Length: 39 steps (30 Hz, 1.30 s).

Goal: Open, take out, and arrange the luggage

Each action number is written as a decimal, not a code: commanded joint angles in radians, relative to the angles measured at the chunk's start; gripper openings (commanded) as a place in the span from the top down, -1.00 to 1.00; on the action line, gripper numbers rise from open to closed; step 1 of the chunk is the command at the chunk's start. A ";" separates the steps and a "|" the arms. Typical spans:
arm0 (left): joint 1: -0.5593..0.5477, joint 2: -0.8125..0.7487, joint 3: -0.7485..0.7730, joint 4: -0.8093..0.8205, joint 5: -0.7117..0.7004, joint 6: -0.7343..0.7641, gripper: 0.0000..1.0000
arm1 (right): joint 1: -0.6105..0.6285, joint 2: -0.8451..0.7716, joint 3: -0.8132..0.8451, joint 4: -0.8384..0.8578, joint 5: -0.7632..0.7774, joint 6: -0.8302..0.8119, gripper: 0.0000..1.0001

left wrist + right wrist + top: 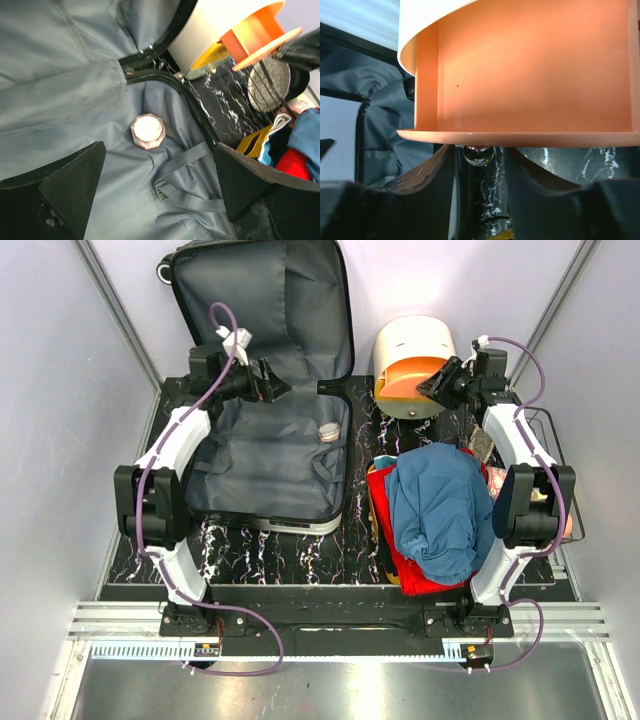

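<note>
The luggage [262,465] lies open on the left of the table, its lid [265,295] propped up at the back, with grey lining showing. A small jar with a white lid [327,431] sits in the lower half, also in the left wrist view [147,131], beside a loose grey strap [192,200]. My left gripper [275,388] hovers over the hinge area, open and empty [159,150]. My right gripper [432,388] is at the white-and-orange drawer box [405,340]. Its jaws stand on either side of the drawer's shiny knob [478,154] with small gaps.
The orange drawer [530,75] is pulled out of the box. A pile of clothes, blue [440,505] over red [385,495], lies on the right over some yellow cloth [252,142]. A wire basket [548,430] stands at the far right.
</note>
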State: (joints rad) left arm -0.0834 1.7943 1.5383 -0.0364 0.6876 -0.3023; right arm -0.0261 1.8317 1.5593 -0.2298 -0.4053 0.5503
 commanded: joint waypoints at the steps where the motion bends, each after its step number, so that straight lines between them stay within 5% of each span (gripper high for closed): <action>1: -0.065 0.081 0.098 -0.092 -0.016 0.146 -0.88 | 0.005 -0.055 0.014 0.009 -0.004 -0.015 -0.10; 3: -0.104 0.118 0.140 -0.126 -0.036 0.218 -0.86 | 0.005 -0.058 0.027 0.009 -0.003 -0.039 -0.35; 10: -0.200 0.347 0.307 -0.290 -0.105 0.482 -0.82 | 0.003 -0.121 0.041 0.003 -0.027 -0.206 -0.68; 19: -0.283 0.445 0.365 -0.341 -0.167 0.678 -0.79 | 0.003 -0.198 0.039 0.003 -0.009 -0.389 -0.76; 26: -0.372 0.458 0.318 -0.318 -0.333 0.907 -0.35 | 0.002 -0.218 0.031 0.001 -0.001 -0.421 -0.79; 39: -0.412 0.537 0.289 -0.163 -0.557 1.043 -0.17 | 0.002 -0.196 0.073 -0.028 -0.013 -0.418 -0.79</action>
State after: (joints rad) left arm -0.4900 2.2967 1.8542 -0.2909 0.2501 0.6571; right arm -0.0261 1.6569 1.5719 -0.2630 -0.4103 0.1486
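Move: From the left gripper, the pink jar lies about 15 cm to the right, 3 cm ahead and 21 cm below. The grey strap is about 9 cm nearer the robot than the jar, level sideways; the suitcase's right rim is some 5 cm right of it, level in reach. The orange drawer's knob is just off the right fingertips, about 2 cm ahead, 1 cm left and 1 cm down, with the cabinet's middle some 10 cm ahead, 4 cm left and 5 cm below. Bring the left gripper about 20 cm down and 14 cm right to the pink jar in the suitcase, tipping its fingers downward and turning clockwise, part-closing late, then nudging forward a couple of centimetres to straddle the jar. Meanwhile open the right fingers wide off the drawer knob, back away slightly and rise about 7.5 cm, tilting the fingertips up, then hold. ##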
